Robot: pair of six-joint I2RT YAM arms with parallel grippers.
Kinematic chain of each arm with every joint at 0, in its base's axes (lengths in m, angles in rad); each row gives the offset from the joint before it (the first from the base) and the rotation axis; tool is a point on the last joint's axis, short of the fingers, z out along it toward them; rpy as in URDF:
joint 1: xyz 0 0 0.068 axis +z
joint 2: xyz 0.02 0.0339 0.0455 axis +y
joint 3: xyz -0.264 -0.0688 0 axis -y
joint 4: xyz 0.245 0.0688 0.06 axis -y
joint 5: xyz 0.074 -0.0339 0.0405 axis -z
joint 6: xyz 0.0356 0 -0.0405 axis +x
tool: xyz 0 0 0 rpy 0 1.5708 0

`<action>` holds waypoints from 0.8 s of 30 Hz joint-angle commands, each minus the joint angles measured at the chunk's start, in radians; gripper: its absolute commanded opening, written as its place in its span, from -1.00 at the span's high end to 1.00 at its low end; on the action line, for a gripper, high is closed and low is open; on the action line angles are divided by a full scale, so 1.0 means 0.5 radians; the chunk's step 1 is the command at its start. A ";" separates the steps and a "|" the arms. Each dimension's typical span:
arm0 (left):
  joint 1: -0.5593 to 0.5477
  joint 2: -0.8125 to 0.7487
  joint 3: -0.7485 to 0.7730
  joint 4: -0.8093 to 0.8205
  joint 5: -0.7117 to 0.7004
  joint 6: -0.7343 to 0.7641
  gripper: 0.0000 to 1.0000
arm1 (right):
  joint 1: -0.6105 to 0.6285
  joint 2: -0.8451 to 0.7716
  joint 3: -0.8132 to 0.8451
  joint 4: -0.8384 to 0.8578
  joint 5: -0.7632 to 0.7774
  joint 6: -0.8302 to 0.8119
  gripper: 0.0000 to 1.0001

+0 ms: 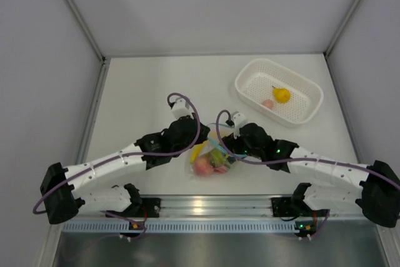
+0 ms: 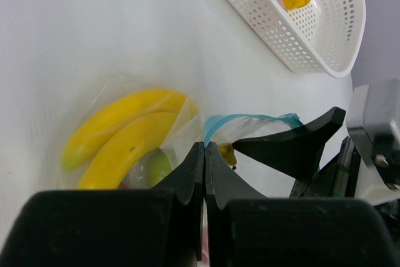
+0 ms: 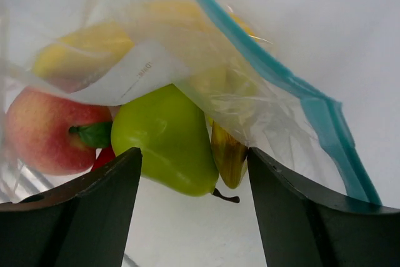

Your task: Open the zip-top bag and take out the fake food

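Observation:
The clear zip-top bag (image 1: 211,157) lies between the two arms, its mouth open. My left gripper (image 2: 206,146) is shut on the bag's light blue zip strip (image 2: 237,119). In the bag are the yellow banana bunch (image 2: 125,136), the green pear (image 3: 169,142), a red-pink fruit (image 3: 44,132) and a bit of red chili (image 3: 103,156). My right gripper (image 3: 195,161) is open at the bag's mouth, with the pear's end and the banana stem (image 3: 228,154) between its fingers. In the top view the left gripper (image 1: 203,144) and the right gripper (image 1: 228,148) meet over the bag.
The white perforated basket (image 1: 309,89) stands at the back right. It holds a yellow-orange fruit (image 1: 281,95) and a pink piece (image 1: 267,104). It also shows in the left wrist view (image 2: 312,35). Grey walls close the table on three sides.

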 commanded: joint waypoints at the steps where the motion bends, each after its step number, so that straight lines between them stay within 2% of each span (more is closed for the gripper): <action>1: 0.000 0.053 0.052 0.154 0.041 0.048 1.00 | 0.013 -0.215 -0.133 0.466 -0.333 -0.153 -0.38; 4: -0.013 0.077 0.064 0.169 0.071 0.054 1.00 | 0.013 -0.222 -0.194 0.656 -0.478 -0.254 -0.38; 12: -0.016 0.123 0.067 0.182 0.148 0.106 1.00 | 0.072 -0.093 -0.228 0.926 -0.371 -0.358 -0.30; 17: -0.016 0.102 0.036 0.182 0.142 0.106 1.00 | 0.084 0.076 -0.151 0.890 -0.647 -0.451 -0.30; 24: -0.016 0.093 0.015 0.179 0.118 0.121 1.00 | 0.118 0.330 -0.191 1.092 -0.632 -0.451 -0.32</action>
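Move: The green pear lies in the open bag about 4 cm to the left of the right fingertips, level with them and some 5 cm below. The peach is roughly 10 cm left and 4 cm back, the bananas about 11 cm left and 2 cm ahead, and a small yellow fruit 1 cm left, straight below, all at pear height. From the left hand the pear lies around 4 cm back, 2 cm right and 12 cm down. The bag's blue rim stays pinched in the shut left fingers while the right hand, fingers still well open at the mouth, sweeps about 7 cm left, drawing slightly back, to under the left gripper. It first rises a little, then dips, turning some 20 degrees counter-clockwise. The left hand eases a couple of centimetres right and down. ##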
